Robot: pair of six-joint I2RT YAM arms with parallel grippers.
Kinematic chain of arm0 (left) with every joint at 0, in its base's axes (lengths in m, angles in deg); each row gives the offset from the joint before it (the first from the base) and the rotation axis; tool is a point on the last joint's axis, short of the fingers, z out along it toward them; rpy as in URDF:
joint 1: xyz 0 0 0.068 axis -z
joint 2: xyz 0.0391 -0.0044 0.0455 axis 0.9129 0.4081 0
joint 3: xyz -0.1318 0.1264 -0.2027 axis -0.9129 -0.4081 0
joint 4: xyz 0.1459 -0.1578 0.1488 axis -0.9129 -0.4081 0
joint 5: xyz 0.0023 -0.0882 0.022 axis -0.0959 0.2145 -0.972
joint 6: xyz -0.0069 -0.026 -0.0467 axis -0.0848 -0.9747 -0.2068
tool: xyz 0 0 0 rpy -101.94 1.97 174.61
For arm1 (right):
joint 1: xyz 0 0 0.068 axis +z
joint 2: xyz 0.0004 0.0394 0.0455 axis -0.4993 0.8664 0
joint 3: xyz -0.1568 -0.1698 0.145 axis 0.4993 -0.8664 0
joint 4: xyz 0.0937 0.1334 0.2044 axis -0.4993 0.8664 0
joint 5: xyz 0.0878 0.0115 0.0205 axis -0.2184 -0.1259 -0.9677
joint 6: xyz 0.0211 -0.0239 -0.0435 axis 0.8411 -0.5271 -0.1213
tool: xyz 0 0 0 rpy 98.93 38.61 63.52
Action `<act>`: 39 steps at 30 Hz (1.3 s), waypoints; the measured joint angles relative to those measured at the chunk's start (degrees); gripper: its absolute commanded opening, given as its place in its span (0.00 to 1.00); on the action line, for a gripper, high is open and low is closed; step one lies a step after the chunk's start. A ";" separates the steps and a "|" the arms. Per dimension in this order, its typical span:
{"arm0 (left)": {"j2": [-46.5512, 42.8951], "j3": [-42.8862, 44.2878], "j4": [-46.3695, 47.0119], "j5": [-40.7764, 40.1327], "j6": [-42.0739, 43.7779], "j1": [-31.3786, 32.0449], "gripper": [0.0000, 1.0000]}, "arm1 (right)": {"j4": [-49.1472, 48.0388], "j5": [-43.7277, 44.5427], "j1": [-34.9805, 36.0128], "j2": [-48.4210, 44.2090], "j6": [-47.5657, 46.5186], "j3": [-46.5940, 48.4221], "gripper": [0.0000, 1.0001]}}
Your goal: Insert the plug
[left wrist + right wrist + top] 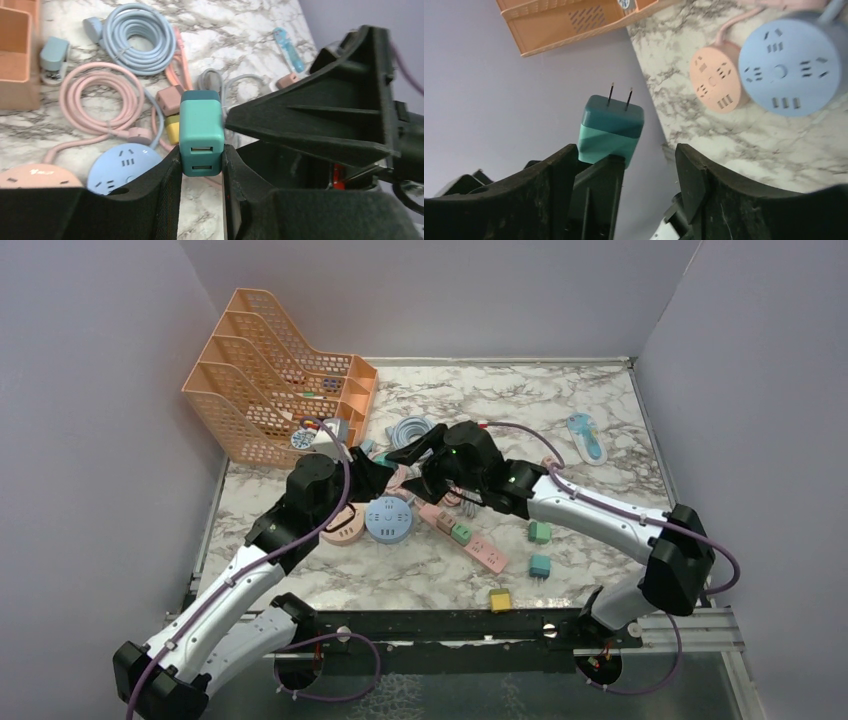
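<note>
The plug (201, 131) is a teal cube charger with two USB ports facing the left wrist camera. My left gripper (201, 159) is shut on its near end, a pad on each side. In the right wrist view the plug (610, 127) shows its two metal prongs pointing away. My right gripper (624, 167) stands open around it, one finger (696, 172) well clear of the plug. In the top view both grippers meet above the table: left gripper (383, 478), right gripper (418, 466); the plug is partly hidden there. A blue round socket (388, 519) lies just below them.
A pink round socket (345, 530) lies next to the blue one, and a pink power strip (470, 538) to the right. An orange file rack (275, 375) stands back left. A coiled blue cable (410, 428), two green cubes (540, 532) and a yellow cube (500, 600) lie around.
</note>
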 measured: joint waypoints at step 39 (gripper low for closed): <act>38.82 22.84 -42.10 5.62 14.97 -5.35 0.00 | 10.78 15.93 -3.06 -20.24 -28.72 -14.91 0.64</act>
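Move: The left gripper already holds the teal plug, with the round blue power strip almost straight below: about 23 cm down, about 1 cm back and level sideways. The round pink strip lies some 10 cm left of the blue one, the pink cable coil about 10 cm farther out, and the long pink power strip about 16 cm right and 4 cm nearer. From the right hand the blue strip is about 3 cm left, 1 cm back and 22 cm down. Bring the left gripper down about 15 cm towards the left part of the blue round strip, drifting slightly left, and tilt its fingers roughly 60 degrees to point nearly straight down, keeping the grip on the teal plug. Meanwhile draw the right gripper, still open, some 13 cm right and a little down, away from the plug. ##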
